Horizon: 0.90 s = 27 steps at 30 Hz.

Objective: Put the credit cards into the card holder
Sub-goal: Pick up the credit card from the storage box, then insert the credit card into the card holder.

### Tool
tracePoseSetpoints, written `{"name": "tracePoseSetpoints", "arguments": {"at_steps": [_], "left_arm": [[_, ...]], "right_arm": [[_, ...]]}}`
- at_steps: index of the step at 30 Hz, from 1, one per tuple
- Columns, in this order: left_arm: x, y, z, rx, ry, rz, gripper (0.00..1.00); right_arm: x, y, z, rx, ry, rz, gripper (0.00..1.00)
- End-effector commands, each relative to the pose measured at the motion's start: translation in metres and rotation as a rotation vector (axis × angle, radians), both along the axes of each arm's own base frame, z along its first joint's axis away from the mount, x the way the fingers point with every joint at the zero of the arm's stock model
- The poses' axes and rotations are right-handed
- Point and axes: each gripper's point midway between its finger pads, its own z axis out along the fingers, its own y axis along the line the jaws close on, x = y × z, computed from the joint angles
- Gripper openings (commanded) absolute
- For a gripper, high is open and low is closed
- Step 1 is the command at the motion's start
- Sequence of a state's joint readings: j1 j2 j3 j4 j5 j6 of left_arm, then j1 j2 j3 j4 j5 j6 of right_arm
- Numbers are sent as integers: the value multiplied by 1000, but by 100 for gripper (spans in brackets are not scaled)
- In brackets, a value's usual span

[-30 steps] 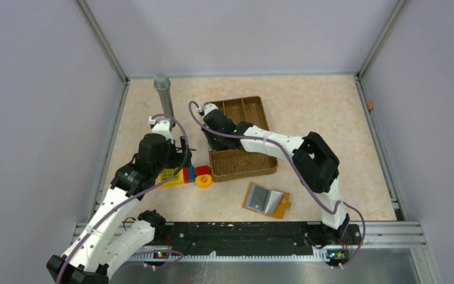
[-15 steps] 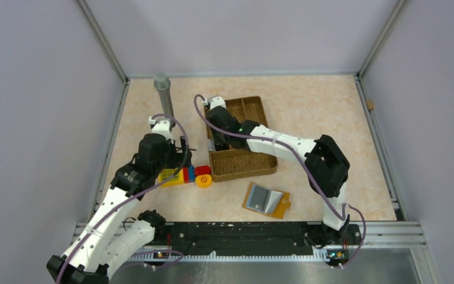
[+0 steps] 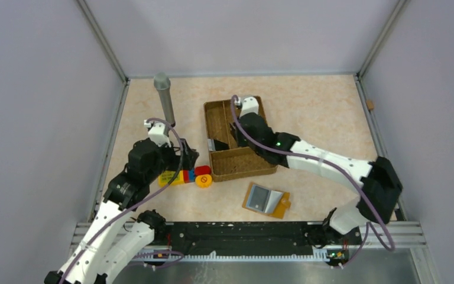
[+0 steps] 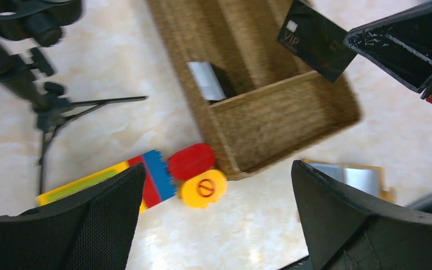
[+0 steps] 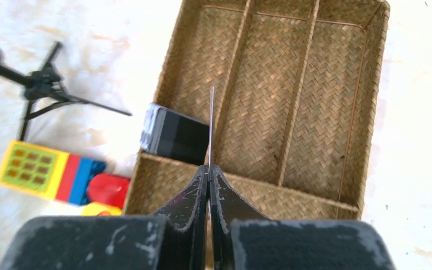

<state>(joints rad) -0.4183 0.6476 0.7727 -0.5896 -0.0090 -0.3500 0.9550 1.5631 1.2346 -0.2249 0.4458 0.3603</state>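
My right gripper [image 5: 208,169] is shut on a thin black credit card [image 5: 211,121], seen edge-on above the woven tray. In the left wrist view the same card [image 4: 315,40] hangs flat-faced from the right gripper [image 4: 371,42] over the tray. A small stack of dark cards [image 3: 218,144] leans in the tray's left compartment [image 5: 171,135]. The tan card holder [image 3: 266,200] lies open, pale inside, on the table in front of the tray. My left gripper [image 4: 217,167] is open and holds nothing, hovering near the toy blocks.
The woven brown divided tray [image 3: 260,168] sits mid-table. Yellow, blue and red toy blocks [image 3: 186,176] lie at its front left corner. A grey post [image 3: 164,97] on a black tripod [image 4: 48,107] stands left of the tray. Frame rails edge the table.
The right gripper shut on a card in the tray's left compartment, then rose and swung right with it. The left arm rose a little and shifted slightly right.
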Motion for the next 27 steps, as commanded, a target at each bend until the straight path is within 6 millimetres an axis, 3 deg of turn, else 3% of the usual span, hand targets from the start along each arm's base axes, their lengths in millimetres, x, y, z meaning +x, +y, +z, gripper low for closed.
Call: {"name": "tracePoseSetpoints", "arguments": {"at_steps": [1,5,8,12,16,27], "left_arm": [[-7,-39,34,-267,-93,-130,98],[-14,-57,40,-390,-109,-206,97],[-25,-77,32,-469,-36,-304,95],[-37,-100,20,-614,-7,-430,93],[-46,-113,30,-846,25,-438,92],[-55,-148,42,-901,18,-483,93]], "right_arm": [[-27,-12,69,274,-71,57,0],[-59,-46,58,298,35,57,0],[-84,-68,46,340,93,49,0],[-113,-79,35,502,128,81,0],[-128,-79,50,739,86,127,0],[-141,-68,95,968,1,259,0]]}}
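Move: Held in the right gripper, the black card sits about 12 cm ahead of the left hand and 14 cm to its right, at roughly its height; the round yellow toy lies about 4 cm to the left hand's right, level with it front to back and some 17 cm below. From the right hand, the card holder lies roughly 18 cm back, 7 cm right and 17 cm down, and the remaining cards in the storage box stand 9 cm to the left, 1 cm ahead and 13 cm down. Drawing the held black card back about 13 cm and some 8 cm to the right, away from the remaining cards, the right hand rises, dips and climbs again while rolling left side up by some 45 degrees, fingers still shut on the card. Meanwhile the open left hand swings about 14 cm right and 6 cm back towards the card, right side rolling up and fingers turning clockwise, without touching it. ##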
